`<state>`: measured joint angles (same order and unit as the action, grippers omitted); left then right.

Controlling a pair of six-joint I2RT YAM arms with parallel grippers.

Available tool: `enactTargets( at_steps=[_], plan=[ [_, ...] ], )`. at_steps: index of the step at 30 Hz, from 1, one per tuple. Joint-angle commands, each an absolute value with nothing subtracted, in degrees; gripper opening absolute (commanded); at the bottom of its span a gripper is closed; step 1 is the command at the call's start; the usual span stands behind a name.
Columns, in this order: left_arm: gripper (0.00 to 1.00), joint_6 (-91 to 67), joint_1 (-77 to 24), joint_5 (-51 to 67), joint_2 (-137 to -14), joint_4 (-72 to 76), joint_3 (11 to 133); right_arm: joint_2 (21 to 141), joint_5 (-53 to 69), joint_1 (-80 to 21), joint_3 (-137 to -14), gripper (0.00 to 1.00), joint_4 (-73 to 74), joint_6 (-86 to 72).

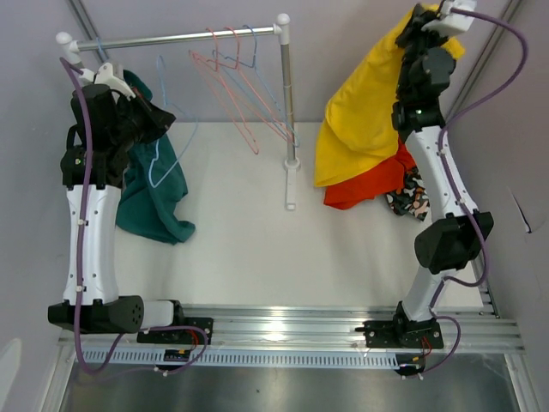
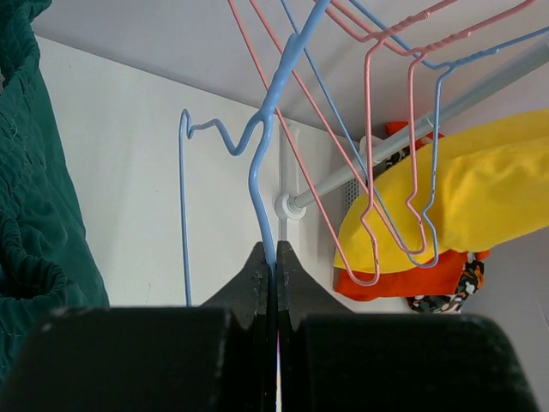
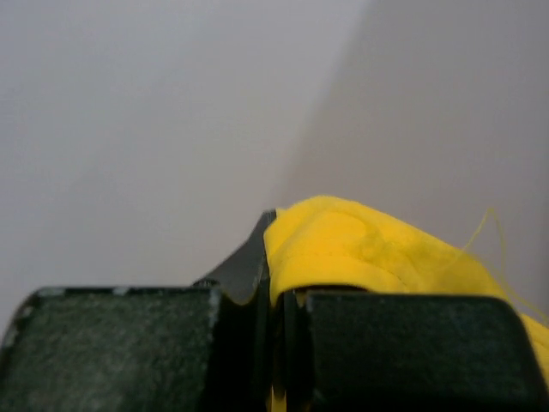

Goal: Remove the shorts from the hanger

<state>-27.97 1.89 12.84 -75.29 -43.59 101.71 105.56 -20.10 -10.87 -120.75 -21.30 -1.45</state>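
Observation:
My left gripper (image 1: 153, 120) (image 2: 273, 253) is shut on the wire of a light blue hanger (image 1: 163, 150) (image 2: 273, 172). The teal shorts (image 1: 159, 202) (image 2: 34, 215) hang beside it, their lower end on the table. I cannot tell whether they are still caught on that hanger. My right gripper (image 1: 422, 27) (image 3: 273, 257) is raised at the far right, shut on the yellow shorts (image 1: 360, 112) (image 3: 360, 249) (image 2: 480, 197), which droop over the red-orange shorts (image 1: 369, 189) (image 2: 403, 279) and the patterned shorts (image 1: 410, 199) (image 2: 446, 296). The dark olive shorts are not visible.
A metal rail (image 1: 180, 39) runs across the back to a white post (image 1: 287, 112) on a foot. Several bare pink and blue hangers (image 1: 244, 77) (image 2: 386, 215) hang from it near the post. Walls stand close at the left and right.

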Motion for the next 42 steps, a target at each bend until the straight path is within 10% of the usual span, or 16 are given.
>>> enactTargets(
  at_steps=[1, 12, 13, 16, 19, 42],
  plan=[
    [0.00, -27.33, 2.55, 14.06, -73.48, -39.73, 101.51, 105.38, -22.14, -9.85, -106.82, 0.00, -33.54, -0.26],
    [0.00, -26.89, 2.46, 13.54, -73.56, -39.99, 100.63, 109.61, -26.28, -6.06, -91.87, 0.02, -33.32, -10.52],
    [0.00, -26.89, 2.55, 13.27, -73.74, -39.99, 100.98, 107.95, -26.45, -6.15, -89.58, 0.11, -32.96, -12.29],
    [0.00, -26.54, 2.46, 12.22, -75.05, -40.43, 102.30, 104.26, -27.59, -6.06, -81.41, 0.86, -27.98, -19.84],
    [0.00, -26.11, 2.55, 11.95, -77.42, -41.74, 105.54, 99.78, -28.74, -5.80, -75.07, 0.97, -20.95, -27.48],
    [0.00, -32.43, -1.84, 14.59, -91.40, -39.20, 123.48, 58.18, -25.66, -20.56, -40.08, 0.99, -11.07, -29.18]
  ],
)
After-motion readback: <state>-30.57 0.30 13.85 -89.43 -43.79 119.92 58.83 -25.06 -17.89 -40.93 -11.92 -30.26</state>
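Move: My right hand, high up with the yellow shorts, has the basket heap of shorts roughly 48 cm below it, about 3 cm back and 5 cm left; the rack's right post stands about 18 cm left, 5 cm back, its middle 30 cm lower. For my left hand, holding the bare blue hanger, the rail is some 10 cm ahead, straight on, 14 cm up; the green shorts hang 8 cm left, 3 cm ahead, 18 cm down. My right hand swings steeply down over the basket, also pushing out about 9 cm, tips its fingers from upward to level, then opens wide to let go of the yellow shorts while still sinking and draws back some 24 cm. Late on, my left hand, keeping the blue hanger pinched, carries it about 5 cm forward and 4 cm up towards the rail. ##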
